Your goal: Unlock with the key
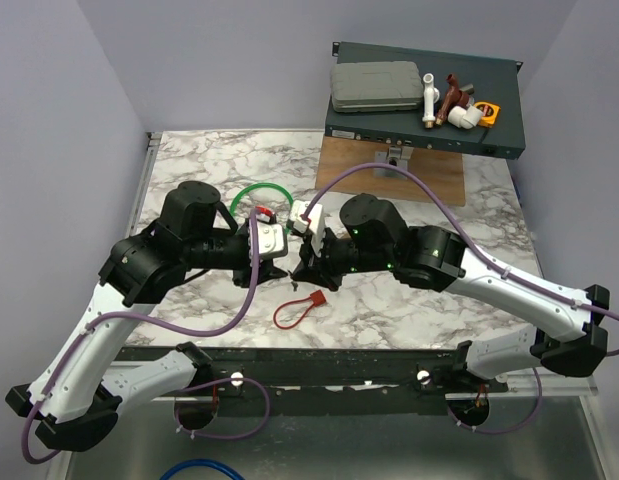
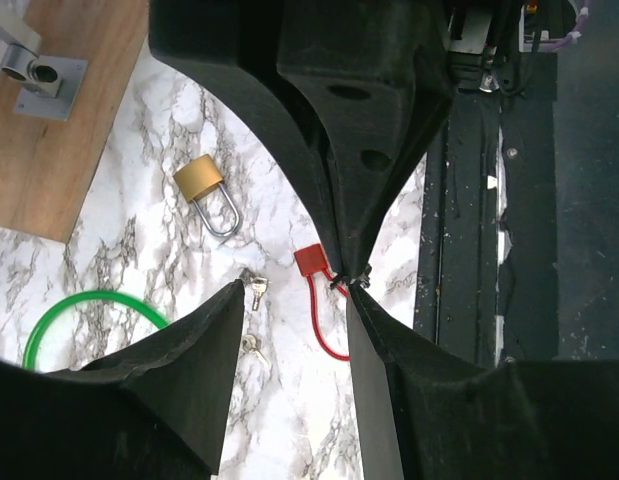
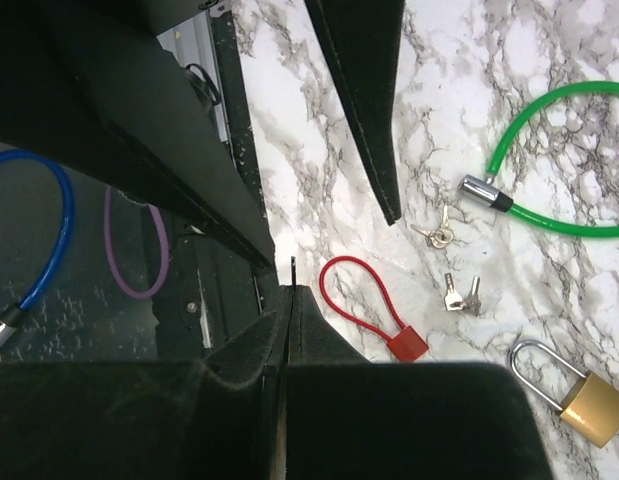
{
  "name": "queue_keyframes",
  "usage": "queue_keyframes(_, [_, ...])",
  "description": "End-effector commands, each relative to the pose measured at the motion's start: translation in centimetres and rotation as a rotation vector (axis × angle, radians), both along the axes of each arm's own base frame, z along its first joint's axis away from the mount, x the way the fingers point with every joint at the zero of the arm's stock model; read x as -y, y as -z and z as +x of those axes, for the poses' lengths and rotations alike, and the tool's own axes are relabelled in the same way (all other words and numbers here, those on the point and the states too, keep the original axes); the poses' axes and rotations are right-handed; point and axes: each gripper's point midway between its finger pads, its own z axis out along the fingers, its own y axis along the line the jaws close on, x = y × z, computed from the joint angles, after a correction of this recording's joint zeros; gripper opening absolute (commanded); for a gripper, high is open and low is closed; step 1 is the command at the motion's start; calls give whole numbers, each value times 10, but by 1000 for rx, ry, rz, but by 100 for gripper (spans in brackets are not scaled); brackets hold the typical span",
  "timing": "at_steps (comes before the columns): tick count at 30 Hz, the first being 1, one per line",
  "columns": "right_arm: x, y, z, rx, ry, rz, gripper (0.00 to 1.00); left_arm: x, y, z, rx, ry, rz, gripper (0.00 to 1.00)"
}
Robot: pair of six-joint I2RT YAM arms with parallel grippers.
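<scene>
My right gripper is shut on the key, a thin metal blade that pokes out past its tips. In the left wrist view its tips come down from the top, next to my left gripper's right fingertip. My left gripper is open with bare marble between its fingers. Below both lies a small red lock body on a thin red cord loop. A brass padlock with a silver shackle lies apart from it. In the top view both grippers meet at mid-table, left gripper facing right gripper.
Two pairs of loose small keys lie on the marble near a green cable loop. A wooden board and a dark box with fittings sit at the back. The black table rail runs close by.
</scene>
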Motion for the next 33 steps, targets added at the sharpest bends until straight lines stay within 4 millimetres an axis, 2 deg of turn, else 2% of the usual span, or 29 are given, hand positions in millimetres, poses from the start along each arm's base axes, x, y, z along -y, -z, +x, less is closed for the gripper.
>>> queue_keyframes(1, [-2, -6, -6, -7, -34, -2, 1, 0, -2, 6, 13, -34, -13, 45])
queue_keyframes(9, [-5, -11, -3, 6, -33, 9, 1, 2, 4, -18, -59, 71, -16, 42])
queue_keyframes(13, [-7, -13, -2, 12, -29, 21, 1, 2, 6, -22, -68, 88, -15, 41])
queue_keyframes(16, [-10, -14, -2, 11, -37, 27, 1, 3, 3, -21, -65, 90, -25, 37])
queue_keyframes(19, [-12, -14, -3, 8, -43, 31, 1, 4, 1, -18, -59, 80, -26, 28])
queue_keyframes(23, [-13, -14, -4, 5, -51, 34, 1, 4, 2, -15, -53, 60, -30, 15])
queue_keyframes(26, [-13, -16, -4, 8, -49, 42, 1, 4, 5, -16, -67, 64, -27, 0])
queue_keyframes(33, [-17, -30, -4, 25, -54, 103, 1, 2, 18, -20, -106, 65, -7, 0])
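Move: The small key sits at the right hand's shut fingertips, about 1 cm to that hand's left. From the left hand's open fingers it lies roughly 1 cm back, 1 cm to the right and 1 cm lower. The red lock lies on the table some 7 cm ahead of the left hand, 5 cm to its right and 29 cm below. The loose keys lie about 12 cm straight ahead, as far down. Back towards itself by about 1.5 cm, and slightly down, the left hand brings its half-open fingers in line with the key at the right fingertips, after a tiny drift forward. There it stops and shuts its fingers fully, closing on the key tip to tip with the right gripper, which stays shut and nearly still, keeping its hold. ##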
